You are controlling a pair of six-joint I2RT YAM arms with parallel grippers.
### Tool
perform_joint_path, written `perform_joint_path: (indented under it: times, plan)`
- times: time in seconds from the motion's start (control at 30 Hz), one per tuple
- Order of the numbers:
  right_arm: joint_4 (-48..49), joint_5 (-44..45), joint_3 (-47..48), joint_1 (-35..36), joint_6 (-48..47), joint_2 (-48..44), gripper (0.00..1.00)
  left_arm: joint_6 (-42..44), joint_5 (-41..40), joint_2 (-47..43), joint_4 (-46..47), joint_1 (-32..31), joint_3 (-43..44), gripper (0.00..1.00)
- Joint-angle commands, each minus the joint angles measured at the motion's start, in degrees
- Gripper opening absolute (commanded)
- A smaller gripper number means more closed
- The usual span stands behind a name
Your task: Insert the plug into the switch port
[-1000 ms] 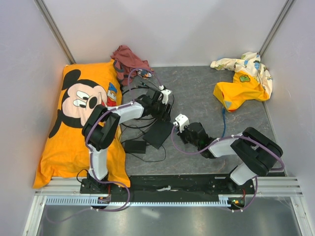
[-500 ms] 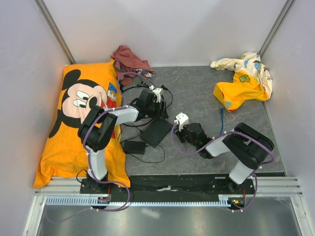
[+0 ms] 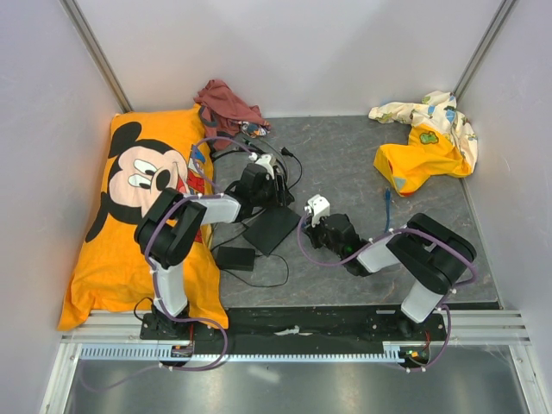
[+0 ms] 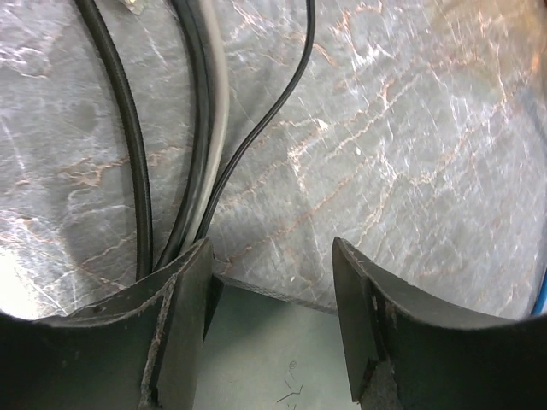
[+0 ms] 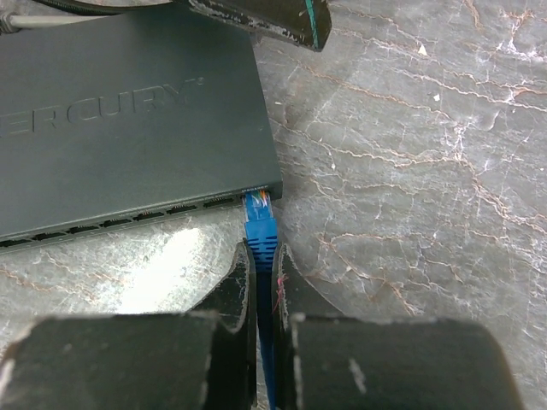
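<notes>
The switch is a flat matte-black box (image 3: 272, 228) (image 5: 128, 120) lying on the grey table. Its row of ports (image 5: 154, 212) runs along the near edge in the right wrist view. My right gripper (image 5: 263, 266) (image 3: 321, 222) is shut on the blue plug (image 5: 260, 224). The plug's clear tip sits at the mouth of the rightmost port by the box's corner. My left gripper (image 4: 272, 265) (image 3: 259, 183) stands open over the switch's far edge (image 4: 265, 342), one finger at its corner. One left finger (image 5: 265, 21) shows at the top of the right wrist view.
Black and grey cables (image 4: 201, 128) trail from the switch's far side. A black adapter brick (image 3: 234, 257) lies near the switch, beside an orange Mickey pillow (image 3: 129, 216). A red cloth (image 3: 226, 102) and a yellow garment (image 3: 427, 142) lie at the back. The blue cable (image 3: 388, 203) runs rightward.
The left arm has drawn back and left, and the switch has shifted slightly with it. My right gripper has followed up-left with the plug.
</notes>
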Motion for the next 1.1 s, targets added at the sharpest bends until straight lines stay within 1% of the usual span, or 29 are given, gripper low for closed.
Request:
perform_joint_path:
  times: [0.0, 0.07, 0.1, 0.13, 0.2, 0.23, 0.27, 0.33, 0.37, 0.43, 0.47, 0.53, 0.57, 0.6, 0.63, 0.67, 0.7, 0.73, 0.77, 0.8, 0.83, 0.87, 0.9, 0.93, 0.97, 1.0, 1.03, 1.07]
  plan:
    - [6.6, -2.0, 6.8, 1.1, 2.4, 1.1, 0.01, -9.0, 13.0, -1.0, -2.9, -7.8, -2.4, 0.62]
    - [3.4, -1.6, 5.9, 1.1, 1.6, -0.6, 0.03, -6.2, 10.7, -2.7, -6.3, -7.3, -1.3, 0.62]
    - [2.2, -1.3, 5.5, 1.1, 1.4, -1.3, 0.07, -4.9, 8.0, -3.2, -8.0, -7.0, -0.8, 0.62]
    - [-0.8, -0.8, 5.0, 1.1, 1.3, -3.2, 0.09, -3.6, 6.5, -3.8, -9.6, -6.3, -0.1, 0.62]
    - [-4.0, -0.1, 3.7, 1.1, 0.9, -5.2, 0.17, 0.0, 3.3, -5.3, -13.7, -5.6, 2.1, 0.63]
    - [-7.6, 0.8, 3.6, 1.1, 0.7, -7.3, 0.18, 1.2, 2.5, -5.5, -14.8, -4.8, 3.0, 0.63]
    - [-9.4, 1.2, 3.4, 1.1, 0.8, -8.3, 0.26, 3.1, 1.7, -6.1, -16.0, -4.5, 4.6, 0.63]
    - [-14.2, 1.2, 2.9, 1.1, 0.9, -10.9, 0.35, 4.8, -0.3, -6.5, -19.1, -3.9, 6.2, 0.64]
    - [-15.6, 1.3, 2.7, 1.1, 1.2, -11.6, 0.44, 5.8, -0.9, -7.1, -19.8, -3.7, 7.3, 0.64]
    - [-19.9, 1.8, 2.7, 1.1, 1.6, -13.8, 0.51, 6.4, -2.5, -7.7, -21.8, -3.1, 8.3, 0.66]
    - [-21.5, 2.2, 3.2, 1.0, 1.5, -14.7, 0.57, 6.6, -3.0, -8.4, -22.4, -3.0, 9.1, 0.66]
    - [-25.9, 2.4, 4.2, 1.0, 0.0, -17.5, 0.63, 6.6, -4.4, -11.4, -25.0, -2.3, 9.7, 0.67]
    - [-27.4, 2.1, 5.8, 1.1, -0.9, -18.4, 0.69, 6.7, -5.1, -12.7, -25.7, -2.2, 9.8, 0.68]
    - [-28.7, 1.1, 6.8, 1.1, -1.9, -19.1, 0.71, 6.8, -7.1, -15.9, -26.7, -2.0, 9.9, 0.69]
    - [-31.0, 0.3, 7.9, 1.0, -4.8, -19.9, 0.73, 6.9, -8.1, -17.6, -29.2, -1.5, 10.0, 0.70]
    - [-32.1, -0.5, 10.7, 1.0, -6.0, -20.0, 0.76, 6.8, -9.0, -19.3, -30.5, -1.1, 10.5, 0.70]
    - [-33.2, -2.6, 12.4, 0.9, -7.4, -19.8, 0.77, 6.8, -12.0, -21.5, -31.8, -0.7, 10.9, 0.71]
    - [-34.5, -3.7, 13.9, 0.8, -8.5, -19.0, 0.78, 6.8, -13.2, -25.3, -34.8, 0.3, 11.2, 0.72]
    - [-34.8, -4.4, 17.0, 0.5, -10.4, -18.2, 0.79, 7.1, -14.5, -27.5, -36.1, 0.7, 11.9, 0.77]
    - [-34.9, -8.6, 18.5, 0.4, -11.2, -17.3, 0.79, 7.4, -16.6, -29.3, -37.6, 1.2, 12.3, 0.79]
    - [-35.0, -9.9, 20.2, -0.1, -11.7, -14.8, 0.79, 8.4, -17.4, -33.0, -39.0, 2.1, 13.2, 0.80]
    - [-35.3, -11.2, 23.9, 0.0, -13.1, -13.2, 0.80, 8.8, -17.8, -34.7, -41.6, 2.7, 13.6, 0.82]
    - [-36.2, -12.5, 25.9, -0.2, -13.9, -9.7, 0.79, 9.3, -18.9, -36.3, -42.8, 3.5, 14.1, 0.83]
    - [-36.7, -15.5, 28.0, -0.2, -14.6, -7.8, 0.79, 10.0, -19.6, -38.0, -43.8, 3.9, 14.9, 0.84]
    - [-37.1, -16.7, 32.1, -0.2, -15.2, -5.9, 0.79, 11.8, -20.2, -41.0, -45.4, 4.3, 15.0, 0.86]
    - [-37.3, -17.6, 34.0, -0.2, -15.6, -2.2, 0.79, 12.8, -21.8, -42.8, -45.9, 4.5, 15.0, 0.87]
    - [-37.5, -19.8, 35.8, -0.1, -16.1, -0.3, 0.79, 13.8, -22.6, -44.2, -46.3, 4.6, 14.6, 0.88]
    - [-37.7, -20.8, 39.5, -0.1, -16.3, 1.4, 0.78, 16.1, -23.3, -47.3, -46.2, 4.7, 14.1, 0.89]
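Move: The right gripper still pinches the blue cable just behind its plug; the plug sits in the switch port about 2 cm ahead and 2 cm left, near level. The switch's middle is some 9 cm left and 1 cm ahead of this hand, the power adapter about 20 cm left and 7 cm back. From the left hand, braced at the switch's far end, the plug lies roughly 5 cm back and 4 cm right; the black power plug lies some 13 cm ahead. Open the right fingers wide to let go of the blue cable while easing back about 2 cm and lifting, then swing the hand up, left and forward over the switch's far end, finishing some 13 cm higher. Draw the left gripper back about 3 cm, then lift it steeply some 26 cm and carry it left, clear of the switch, opening wider and tipping its fingers up. ##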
